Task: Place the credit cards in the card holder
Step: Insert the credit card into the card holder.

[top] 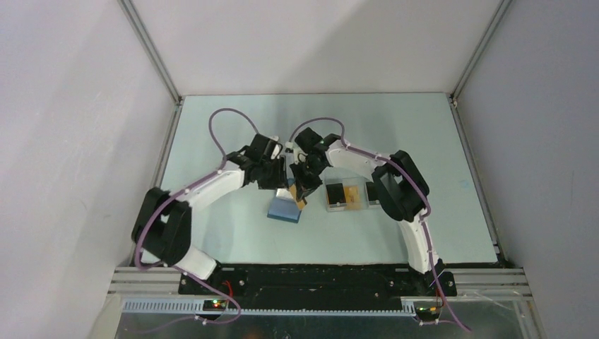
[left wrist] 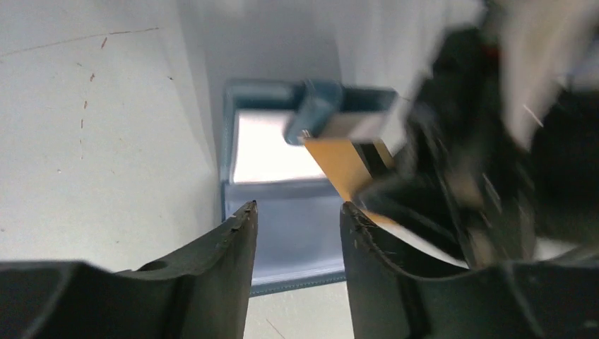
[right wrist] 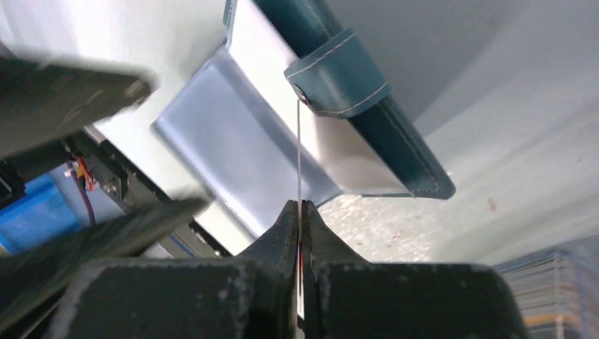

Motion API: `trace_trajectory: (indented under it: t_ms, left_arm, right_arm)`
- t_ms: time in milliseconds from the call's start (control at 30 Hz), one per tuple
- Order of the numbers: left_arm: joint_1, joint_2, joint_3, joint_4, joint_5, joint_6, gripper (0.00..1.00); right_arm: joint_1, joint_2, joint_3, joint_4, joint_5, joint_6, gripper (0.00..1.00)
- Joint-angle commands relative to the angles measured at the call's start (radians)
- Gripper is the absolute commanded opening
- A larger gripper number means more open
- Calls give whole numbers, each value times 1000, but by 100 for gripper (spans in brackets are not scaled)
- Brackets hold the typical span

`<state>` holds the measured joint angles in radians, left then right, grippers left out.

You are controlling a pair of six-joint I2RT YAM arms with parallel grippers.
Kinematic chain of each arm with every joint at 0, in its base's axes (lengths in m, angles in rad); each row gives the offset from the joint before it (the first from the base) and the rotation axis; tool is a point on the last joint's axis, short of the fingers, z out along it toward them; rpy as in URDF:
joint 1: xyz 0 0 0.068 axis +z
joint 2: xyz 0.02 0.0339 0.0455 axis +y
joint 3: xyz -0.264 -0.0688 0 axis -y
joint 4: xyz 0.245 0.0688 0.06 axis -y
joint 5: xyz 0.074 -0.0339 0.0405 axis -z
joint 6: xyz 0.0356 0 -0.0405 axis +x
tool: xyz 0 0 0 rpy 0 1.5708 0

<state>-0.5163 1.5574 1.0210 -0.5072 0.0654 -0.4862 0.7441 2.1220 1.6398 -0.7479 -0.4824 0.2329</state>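
The blue card holder (top: pixel 284 210) lies open on the table between both arms, its snap strap (right wrist: pixel 337 73) hanging over the inner pockets (left wrist: pixel 289 229). My right gripper (right wrist: pixel 299 205) is shut on a yellow-orange credit card (left wrist: pixel 340 161), seen edge-on (right wrist: pixel 299 152) in the right wrist view. The card's far tip is up by the strap, above the open holder. My left gripper (left wrist: pixel 299 209) hovers by the holder's far left part, open with nothing between its fingers. In the top view the two grippers (top: pixel 271 174) (top: pixel 305 185) nearly touch.
A clear plastic tray (top: pixel 347 195) with more credit cards stands right of the holder, partly behind the right arm's elbow. The tray's edge shows at the lower right of the right wrist view. White walls enclose the table on three sides.
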Motion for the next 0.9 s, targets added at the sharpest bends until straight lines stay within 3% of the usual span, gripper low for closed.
trace_trajectory:
  t_ms: [0, 200, 233, 300, 667, 867]
  left_arm:
    - [2, -151, -50, 10, 70, -17, 54]
    - [33, -318, -203, 30, 56, -159, 68]
    - [36, -345, -214, 31, 42, -202, 84]
    - [48, -380, -253, 31, 33, -261, 98]
    - [77, -532, -451, 108, 40, -513, 100]
    - [84, -470, -465, 223, 85, -547, 100]
  right_arm:
    - [-26, 66, 81, -26, 0, 22, 0]
    - [-33, 99, 76, -34, -20, 53, 0]
    - [-32, 96, 67, -25, -23, 63, 0]
    - [-31, 90, 58, -19, -23, 73, 0]
    - [-26, 22, -32, 27, -13, 127, 0]
    - [-10, 2, -52, 44, -21, 142, 0]
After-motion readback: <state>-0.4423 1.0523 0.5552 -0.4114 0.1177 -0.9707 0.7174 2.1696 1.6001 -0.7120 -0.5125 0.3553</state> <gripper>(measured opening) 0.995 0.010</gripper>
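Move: Below and to the left of the right hand, which holds the card, the open card holder's middle lies about 5 cm left, 1 cm back and 5 cm down; its snap strap is some 4 cm left, 3 cm ahead and 3 cm down. The card tray stands about 16 cm to the right, level with the hand, 5 cm lower. From the left hand, the holder's middle lies roughly 3 cm back, 3 cm right and 7 cm below. Pushing the still-pinched card down by about 2.5 cm into the open holder beneath its snap strap, the right hand first edges forward, then eases back as far, tipping slightly. Meanwhile the left hand lifts some 3 cm, opens from half to full, and swings back about 8 cm and left 4 cm around the holder's near-left side, sinking again while turning some 25 degrees counter-clockwise. ##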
